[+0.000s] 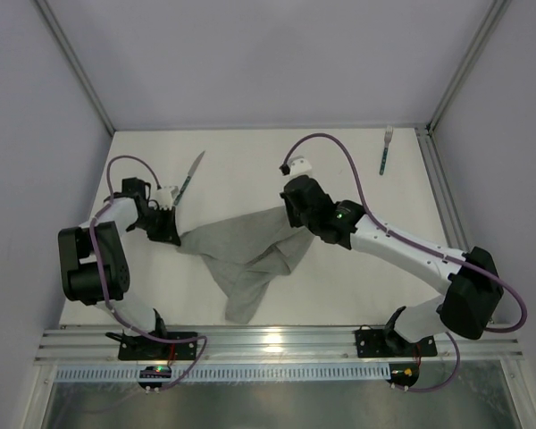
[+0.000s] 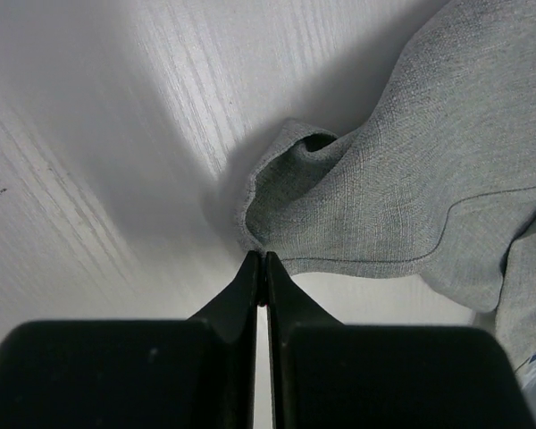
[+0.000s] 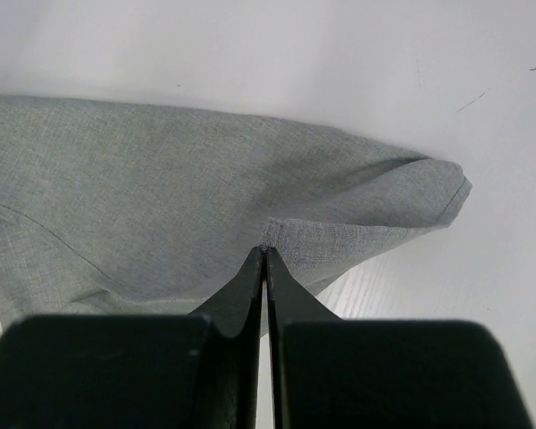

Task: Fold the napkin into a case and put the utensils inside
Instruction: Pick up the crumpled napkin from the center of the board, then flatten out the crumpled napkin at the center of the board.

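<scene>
The grey napkin lies crumpled mid-table, stretched between both arms, with a tail trailing toward the near edge. My left gripper is shut, its tips pinching the napkin's left corner. My right gripper is shut on a hemmed edge of the napkin at its upper right end. The knife, with a silver blade and teal handle, lies just behind the left gripper. The fork, with a teal handle, lies at the far right of the table. No folded case shows.
The white table has grey walls on three sides. A metal rail runs along the near edge, where both arm bases are bolted. A purple cable arcs over the right arm.
</scene>
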`<state>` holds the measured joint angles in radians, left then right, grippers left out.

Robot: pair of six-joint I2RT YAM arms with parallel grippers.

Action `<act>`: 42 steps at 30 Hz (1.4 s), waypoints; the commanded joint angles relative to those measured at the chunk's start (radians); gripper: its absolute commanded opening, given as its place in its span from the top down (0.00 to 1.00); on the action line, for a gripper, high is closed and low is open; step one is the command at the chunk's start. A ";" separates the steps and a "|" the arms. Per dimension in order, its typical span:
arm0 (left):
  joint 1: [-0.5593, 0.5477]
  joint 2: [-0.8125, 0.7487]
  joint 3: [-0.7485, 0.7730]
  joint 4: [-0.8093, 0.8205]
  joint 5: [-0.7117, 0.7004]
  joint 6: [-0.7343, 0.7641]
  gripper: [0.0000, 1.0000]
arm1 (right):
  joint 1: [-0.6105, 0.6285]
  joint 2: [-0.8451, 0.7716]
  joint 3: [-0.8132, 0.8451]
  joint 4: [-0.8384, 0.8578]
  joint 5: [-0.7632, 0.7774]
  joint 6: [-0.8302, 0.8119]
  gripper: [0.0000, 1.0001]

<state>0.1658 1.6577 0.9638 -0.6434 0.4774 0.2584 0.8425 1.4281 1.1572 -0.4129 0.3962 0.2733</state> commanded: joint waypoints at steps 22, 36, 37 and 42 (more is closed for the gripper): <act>0.000 -0.610 0.950 -0.518 -0.146 -0.061 1.00 | -0.229 -0.419 0.676 -0.259 -0.102 -0.177 0.97; -0.018 -0.242 1.138 -0.297 -0.117 -0.291 1.00 | -0.618 0.098 0.999 -0.227 -0.428 -0.112 0.97; -0.028 -0.180 1.161 -0.291 -0.135 -0.289 1.00 | -0.644 0.136 1.027 -0.221 -0.453 -0.068 0.97; -0.066 0.026 1.420 -0.297 -0.172 -0.303 1.00 | -0.750 0.391 1.326 -0.207 -0.543 0.007 0.97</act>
<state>0.0990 1.6421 2.2337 -0.9962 0.3882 -0.0204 0.1574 1.7889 2.3024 -0.6861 -0.1040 0.2256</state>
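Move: Each hand already pinches a corner of the napkin. From the left hand, near the board, the napkin's middle lies about 16 cm right, 4 cm back and 2 cm below; the knife lies some 20 cm straight ahead. From the right hand, which holds its corner well up, the napkin's middle is roughly 13 cm left, 5 cm back and 17 cm down, and the fork about 27 cm ahead and 32 cm right, at board height. Upward fast, both hands sweep the pinched napkin corners some 40 cm or more off the board, drifting back near the top while their fingertips tilt upward. The right hand also pulls about 15 cm right, away from the left. Both then swing forward around 20 cm, sinking and tipping partly down again, grips kept shut. ##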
